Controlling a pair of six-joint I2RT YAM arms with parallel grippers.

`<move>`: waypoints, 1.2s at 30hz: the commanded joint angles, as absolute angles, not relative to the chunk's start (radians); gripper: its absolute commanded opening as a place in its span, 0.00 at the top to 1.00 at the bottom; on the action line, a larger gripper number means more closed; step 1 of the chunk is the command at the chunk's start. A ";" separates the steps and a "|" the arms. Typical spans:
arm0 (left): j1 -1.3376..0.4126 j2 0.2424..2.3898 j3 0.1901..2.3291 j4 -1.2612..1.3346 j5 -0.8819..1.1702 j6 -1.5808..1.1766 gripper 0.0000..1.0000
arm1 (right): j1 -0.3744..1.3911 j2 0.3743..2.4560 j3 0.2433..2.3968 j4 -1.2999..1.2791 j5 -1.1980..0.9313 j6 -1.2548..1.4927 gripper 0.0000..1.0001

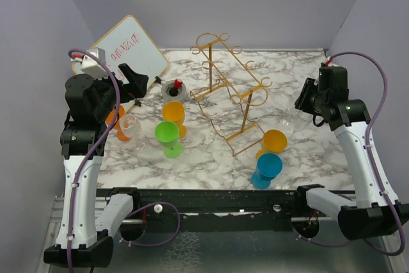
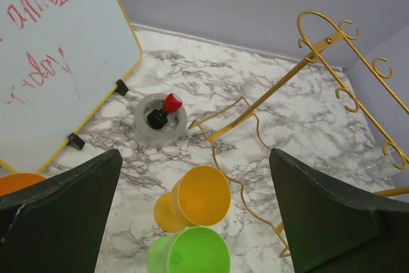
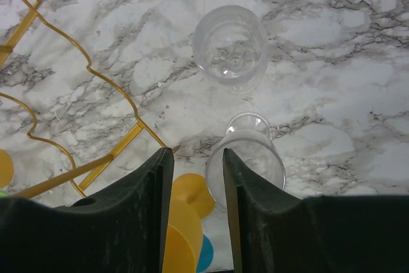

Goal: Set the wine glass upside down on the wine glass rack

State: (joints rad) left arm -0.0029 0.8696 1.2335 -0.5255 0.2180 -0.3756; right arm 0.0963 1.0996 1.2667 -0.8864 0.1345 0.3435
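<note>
Two clear wine glasses stand on the marble below my right gripper [image 3: 197, 155]: one [image 3: 230, 46] farther off, one [image 3: 255, 148] just past the right finger and partly hidden by it. The right jaws stand part open with nothing between them; a yellow glass [image 3: 182, 222] shows through the gap. From above, the right gripper [image 1: 305, 103] hovers over a clear glass [image 1: 285, 126]. The gold wire wine glass rack [image 1: 246, 112] [image 2: 268, 94] [image 3: 110, 156] stands mid-table with no glass on it. My left gripper [image 1: 137, 81] [image 2: 195, 158] is wide open in front of the whiteboard, to the back left of a yellow glass [image 2: 201, 196] and a green one [image 2: 192, 254].
A whiteboard [image 1: 131, 46] leans at the back left. A small round dish with a red-capped piece [image 1: 174, 87] lies beside the rack. An orange glass [image 1: 115, 123] and a clear one [image 1: 130, 126] stand at the left; a yellow [image 1: 275, 140] and a blue glass [image 1: 267, 167] stand near the front right.
</note>
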 commanded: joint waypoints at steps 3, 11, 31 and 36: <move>-0.044 0.880 1.219 -0.486 0.251 -0.382 0.01 | 0.091 1.085 1.224 -0.969 0.201 0.362 0.59; -0.061 0.885 1.199 -0.482 0.226 -0.376 0.01 | 0.091 1.082 1.185 -0.986 0.170 0.350 0.66; -0.075 0.894 1.220 -0.468 0.223 -0.394 0.01 | 0.092 1.115 1.284 -1.052 0.260 0.322 0.99; -0.077 0.916 1.248 -0.457 0.239 -0.416 0.01 | 0.092 1.090 1.358 -1.111 0.397 0.337 0.99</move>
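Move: The clear wine glass I'm after stands upright below my right hand, its middle some 3 cm back, 4 cm to the right and 13 cm down. A second clear glass stands about 9 cm farther out than that one; the nearest yellow glass is roughly 14 cm back and 5 cm left of my right hand, and the rack's middle some 16 cm left and level. From my left hand the aimed-at glass lies about 45 cm right, 4 cm back, 25 cm below. I bring my partly open right hand down about 5 cm and draw it back a little over 2 cm, tipping the fingers some 10 degrees further down, and shut them on the left side of the near clear glass's rim, pinching its wall. Then, keeping that pinch, I rise about 3 cm and shift right 2 cm. My left hand, empty and open, eases 2 cm right. ##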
